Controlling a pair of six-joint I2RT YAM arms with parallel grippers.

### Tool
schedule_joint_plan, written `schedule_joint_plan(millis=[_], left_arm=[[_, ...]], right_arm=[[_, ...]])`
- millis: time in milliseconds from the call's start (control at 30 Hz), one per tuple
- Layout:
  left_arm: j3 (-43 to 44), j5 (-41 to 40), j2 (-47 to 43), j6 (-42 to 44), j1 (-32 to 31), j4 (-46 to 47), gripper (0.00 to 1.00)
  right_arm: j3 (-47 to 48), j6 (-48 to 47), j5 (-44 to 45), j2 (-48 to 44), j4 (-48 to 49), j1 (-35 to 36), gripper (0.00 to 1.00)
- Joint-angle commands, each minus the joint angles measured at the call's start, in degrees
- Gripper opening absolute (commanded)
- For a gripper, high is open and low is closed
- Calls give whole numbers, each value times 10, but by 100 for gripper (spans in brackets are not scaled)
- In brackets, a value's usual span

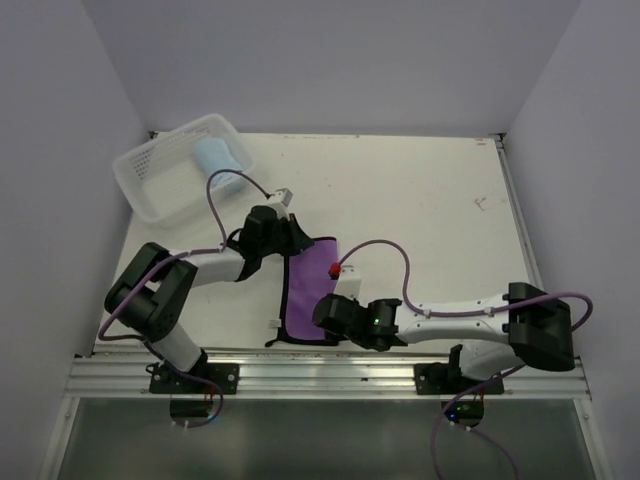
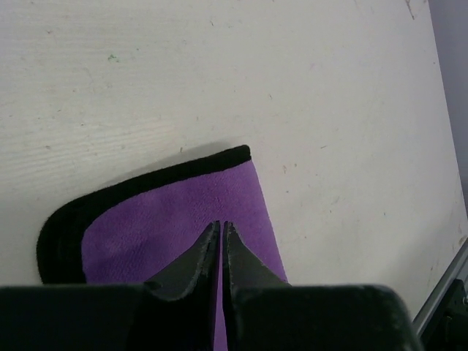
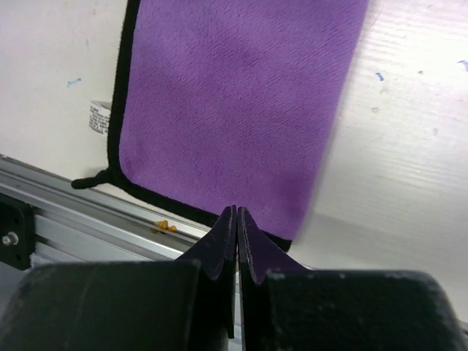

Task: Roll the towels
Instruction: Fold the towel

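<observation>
A purple towel [image 1: 312, 288] with a black border lies flat on the white table, between my two grippers. My left gripper [image 1: 290, 240] is at its far end; in the left wrist view its jaws [image 2: 221, 225] stand shut over the purple towel [image 2: 168, 219], with nothing seen between them. My right gripper [image 1: 326, 314] is at the near end. Its jaws [image 3: 237, 210] are shut at the black near border of the purple towel [image 3: 234, 102], holding nothing. A light blue towel [image 1: 215, 155] lies rolled inside the basket.
The white lattice basket [image 1: 150, 205] stands at the table's back left corner. An aluminium rail [image 1: 330, 375] runs along the near edge, close to the right gripper. A white label [image 3: 99, 117] sticks out from the purple towel's side.
</observation>
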Motion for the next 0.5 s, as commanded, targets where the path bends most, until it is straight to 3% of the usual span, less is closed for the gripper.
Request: schedule_joint_plan(millis=[0,233,467], left_arm=[[27,21,23,22,-4,35,8],[15,-4,49,22,-3,27,6],[-9,-31,65,20,-4,29,4]], right_arm=[[21,24,11,54,61,7,0],[40,37,-11,121,92,5,0],[-6,67,-48,129,115,-17,0]])
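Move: My right hand is shut about 5 cm above the near end of the purple towel. The towel's middle lies some 10 cm ahead of it and 3 cm to its left. The white tag is roughly 11 cm left and 2 cm ahead, the black loop about 12 cm left and 2 cm back. From my left hand, above the towel's far end, the same towel's middle is about 11 cm straight back and 5 cm down. With fingers kept shut, I bring my right hand down about 5 cm and 3 cm to the left, so the tips come onto the towel just inside its near hem, around mid-width. My left hand, also nearly shut, sinks some 3 cm straight down towards the cloth near the far hem; whether it touches can't be seen. ##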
